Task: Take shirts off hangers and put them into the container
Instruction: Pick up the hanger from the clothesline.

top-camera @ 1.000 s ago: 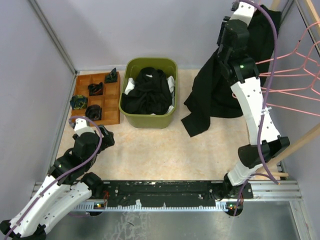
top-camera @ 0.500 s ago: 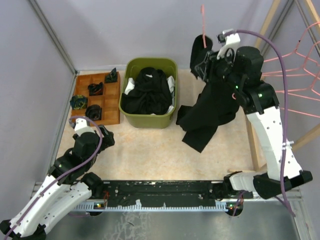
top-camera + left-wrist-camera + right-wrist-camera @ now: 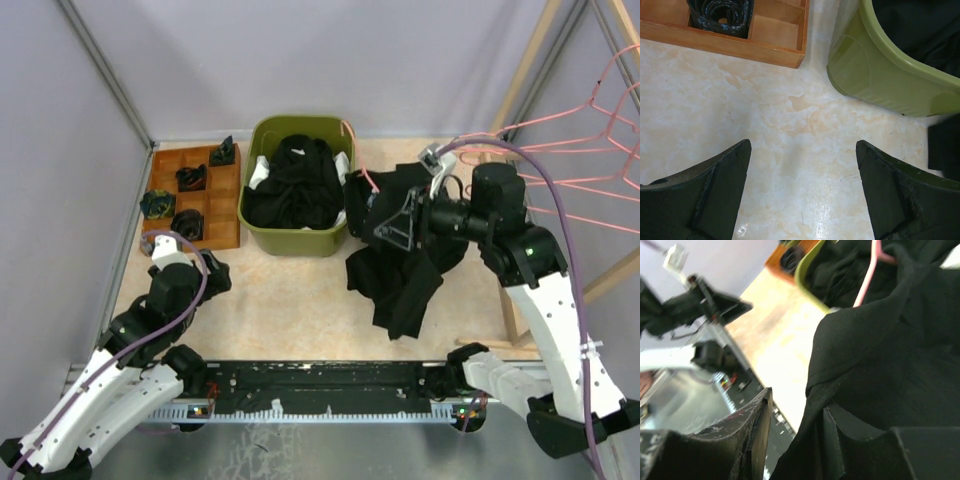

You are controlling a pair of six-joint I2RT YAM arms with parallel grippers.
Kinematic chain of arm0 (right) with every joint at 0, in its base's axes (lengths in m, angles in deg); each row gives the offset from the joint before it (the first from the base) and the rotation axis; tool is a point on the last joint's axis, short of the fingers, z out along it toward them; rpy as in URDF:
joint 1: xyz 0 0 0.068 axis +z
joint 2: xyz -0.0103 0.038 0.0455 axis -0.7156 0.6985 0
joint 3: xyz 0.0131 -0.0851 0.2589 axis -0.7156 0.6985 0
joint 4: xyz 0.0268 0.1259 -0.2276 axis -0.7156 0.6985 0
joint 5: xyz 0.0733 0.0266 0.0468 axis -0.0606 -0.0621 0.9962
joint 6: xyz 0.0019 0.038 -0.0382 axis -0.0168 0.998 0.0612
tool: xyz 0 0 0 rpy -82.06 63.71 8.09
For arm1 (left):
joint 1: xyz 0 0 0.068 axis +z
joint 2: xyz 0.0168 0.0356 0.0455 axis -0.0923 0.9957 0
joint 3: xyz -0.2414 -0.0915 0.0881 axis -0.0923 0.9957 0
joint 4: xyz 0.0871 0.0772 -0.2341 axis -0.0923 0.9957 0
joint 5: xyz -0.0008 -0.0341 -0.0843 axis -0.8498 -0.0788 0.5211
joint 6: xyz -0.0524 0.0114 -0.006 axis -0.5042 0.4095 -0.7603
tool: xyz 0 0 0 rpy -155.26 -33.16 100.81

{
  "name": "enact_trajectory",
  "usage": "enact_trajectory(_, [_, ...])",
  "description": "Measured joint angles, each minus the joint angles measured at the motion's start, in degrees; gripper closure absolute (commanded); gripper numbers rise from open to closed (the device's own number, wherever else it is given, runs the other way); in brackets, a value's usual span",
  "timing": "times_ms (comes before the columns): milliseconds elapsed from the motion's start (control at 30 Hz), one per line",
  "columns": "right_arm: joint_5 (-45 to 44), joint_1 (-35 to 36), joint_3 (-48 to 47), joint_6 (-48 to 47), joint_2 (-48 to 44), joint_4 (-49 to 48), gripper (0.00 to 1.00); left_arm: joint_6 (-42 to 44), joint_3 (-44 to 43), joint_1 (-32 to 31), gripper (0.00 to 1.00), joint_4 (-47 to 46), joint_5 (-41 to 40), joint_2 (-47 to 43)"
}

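Observation:
A black shirt (image 3: 400, 280) hangs from my right gripper (image 3: 395, 228) and trails onto the table just right of the olive-green container (image 3: 300, 122). A pink hanger (image 3: 362, 178) is still in its collar, with the hook near the container's right rim. In the right wrist view the black shirt (image 3: 890, 350) fills the jaws beside the right finger of my right gripper (image 3: 795, 402), and the pink hanger (image 3: 867, 275) pokes out above. Another black shirt (image 3: 295, 180) lies in the container over white cloth (image 3: 258, 172). My left gripper (image 3: 802, 150) is open and empty above bare table.
A wooden compartment tray (image 3: 225, 235) with dark items sits left of the container (image 3: 875, 75); its corner (image 3: 775, 32) is ahead of the left gripper (image 3: 215, 272). Bare pink hangers (image 3: 590, 130) hang on the wooden rack (image 3: 610, 280) at the right. Grey walls enclose the table.
My right arm swung down and left from the rack, carrying the black shirt and its hanger to the table beside the container. The left arm stayed still.

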Motion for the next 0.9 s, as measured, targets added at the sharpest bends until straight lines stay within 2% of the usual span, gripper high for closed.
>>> enact_trajectory(167, [10.23, 0.26, 6.14, 1.9, -6.43, 1.11, 1.0, 0.48, 0.13, 0.0, 0.09, -0.76, 1.09, -0.09])
enact_trajectory(467, [30.18, 0.28, 4.33, 3.41, -14.71, -0.59, 1.0, 1.6, 0.39, 0.0, 0.09, -4.9, 3.26, -5.09])
enact_trajectory(567, [37.07, 0.28, 4.85, 7.78, -16.37, -7.39, 1.0, 2.38, 0.15, 0.0, 0.09, -5.31, 3.5, -6.75])
enact_trajectory(733, [44.68, 0.28, 12.94, 19.52, -19.63, -26.77, 1.0, 2.64, -1.51, 0.0, 0.11, -5.38, 3.69, -10.84])
enact_trajectory(900, [43.98, 0.28, 20.41, 21.38, -16.28, -31.56, 1.0, 2.64, -2.75, 0.0, 0.13, -5.64, 3.82, -15.8])
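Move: The right hand already holds the black shirt by one shoulder, hanger inside. The hanger's neck stands about 9 cm ahead of that hand and 4 cm to its left, at its height. From it the left gripper is some 35 cm left, about level fore and aft, 17 cm lower, and the container 22 cm ahead, 16 cm left. From the left hand the hanger's neck lies roughly 12 cm ahead, 32 cm right, 15 cm up; the container 25 cm ahead, 17 cm right. Keeping its pinch on the shirt's shoulder, the right hand sweeps back towards the robot by about 19 cm, dipping slightly, then rising, while it turns some 40 degrees counter-clockwise so that the hanger is swung round to face the left arm; at the end it eases a few centimetres forward and down again. Meanwhile the empty left hand, fingers staying wide open, lifts about 8 cm and tips its fingertips upward, still short of the shirt. ##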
